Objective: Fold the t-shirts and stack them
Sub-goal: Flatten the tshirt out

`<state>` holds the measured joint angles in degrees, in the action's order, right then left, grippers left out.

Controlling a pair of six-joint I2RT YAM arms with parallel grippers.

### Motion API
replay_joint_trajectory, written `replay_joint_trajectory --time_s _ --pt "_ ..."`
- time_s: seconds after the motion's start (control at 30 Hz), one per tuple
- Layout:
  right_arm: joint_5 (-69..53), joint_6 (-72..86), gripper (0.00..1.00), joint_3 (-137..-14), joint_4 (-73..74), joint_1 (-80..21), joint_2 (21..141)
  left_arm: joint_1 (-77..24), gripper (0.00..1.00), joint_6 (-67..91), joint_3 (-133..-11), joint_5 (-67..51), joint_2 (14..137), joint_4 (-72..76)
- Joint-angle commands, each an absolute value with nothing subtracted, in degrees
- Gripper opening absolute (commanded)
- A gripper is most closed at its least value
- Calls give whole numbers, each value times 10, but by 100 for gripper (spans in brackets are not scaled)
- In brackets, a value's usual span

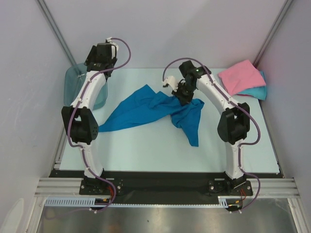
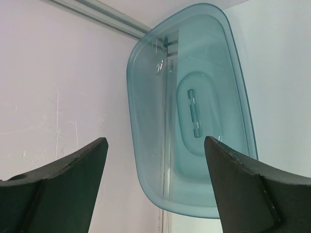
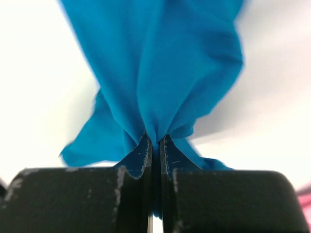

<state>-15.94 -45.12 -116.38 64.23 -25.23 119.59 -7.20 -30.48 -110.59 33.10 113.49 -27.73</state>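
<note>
A deep blue t-shirt (image 1: 141, 110) lies crumpled across the middle of the table. My right gripper (image 1: 183, 97) is shut on a pinch of its cloth, which bunches between the fingertips in the right wrist view, where the blue t-shirt (image 3: 160, 73) fans out above my right gripper (image 3: 155, 138). A folded pink t-shirt (image 1: 238, 76) lies on a folded turquoise t-shirt (image 1: 258, 91) at the back right corner. My left gripper (image 1: 104, 51) hangs raised at the back left, and in its own view the left gripper (image 2: 155, 145) is open and empty.
A translucent teal plastic bin (image 1: 77, 85) stands at the table's back left, under the left arm; it fills the left wrist view as the bin (image 2: 194, 107) beyond the fingers. Grey enclosure walls (image 1: 29, 73) close in both sides.
</note>
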Motion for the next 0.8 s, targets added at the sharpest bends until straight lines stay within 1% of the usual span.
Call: replay_joint_trajectory --time_s 0.0,0.27,0.4,0.43,0.47,0.5,0.6,0.67,0.73,0.77 --pt "-166 -520 0 -1121 769 -265 1203 -70 87 -307 -1149 323 1149 -262" --pt "-103 -576 0 -1019 817 -269 1214 -76 87 -321 -1184 317 1168 -262" --pt "-82 -579 0 -999 817 -270 1212 -78 87 -320 -1192 316 1175 -262" --pt "-80 -578 4 -998 816 -269 1213 -79 87 -319 -1193 314 1176 -262" --pt "-78 -577 14 -998 816 -270 1214 -80 87 -318 -1193 313 1176 -262" --pt "-76 -577 37 -999 816 -268 1214 -81 87 -318 -1193 314 1178 -262" --pt "-76 -567 56 -1019 805 -262 1212 -84 87 -316 -1190 313 1179 -262" --pt "-83 -560 59 -1047 802 -258 1214 -86 87 -316 -1187 312 1180 -262" --pt "-97 -543 59 -1101 799 -254 1217 -88 87 -315 -1185 310 1181 -262" --pt "-98 -534 62 -1119 788 -254 1219 -89 87 -314 -1184 309 1180 -262"
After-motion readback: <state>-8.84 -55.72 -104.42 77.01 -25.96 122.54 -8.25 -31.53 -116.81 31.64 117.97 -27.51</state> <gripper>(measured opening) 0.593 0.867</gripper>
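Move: The right hand holds the t-shirt's lifted part some 12 cm above the table; the set-down spot, by the top of the shirt's right-hand tail, is about 9 cm back, 6 cm right and 11 cm below. The tail's tip is roughly 20 cm back and 8 cm right, the shirt's far corner 15 cm ahead and 17 cm left, both on the table. From the left hand that spot is some 22 cm back, 49 cm right and 23 cm lower. Still pinching the shirt, the right hand sweeps it back about 10 cm and down as far, drifting some 6 cm right, while the wrist turns some 25 degrees until the fingers point nearly straight down. Low over the table it stops, opens to over half and lets go, then starts lifting forward and up. The left hand, empty and open, eases about 2 cm forward. ##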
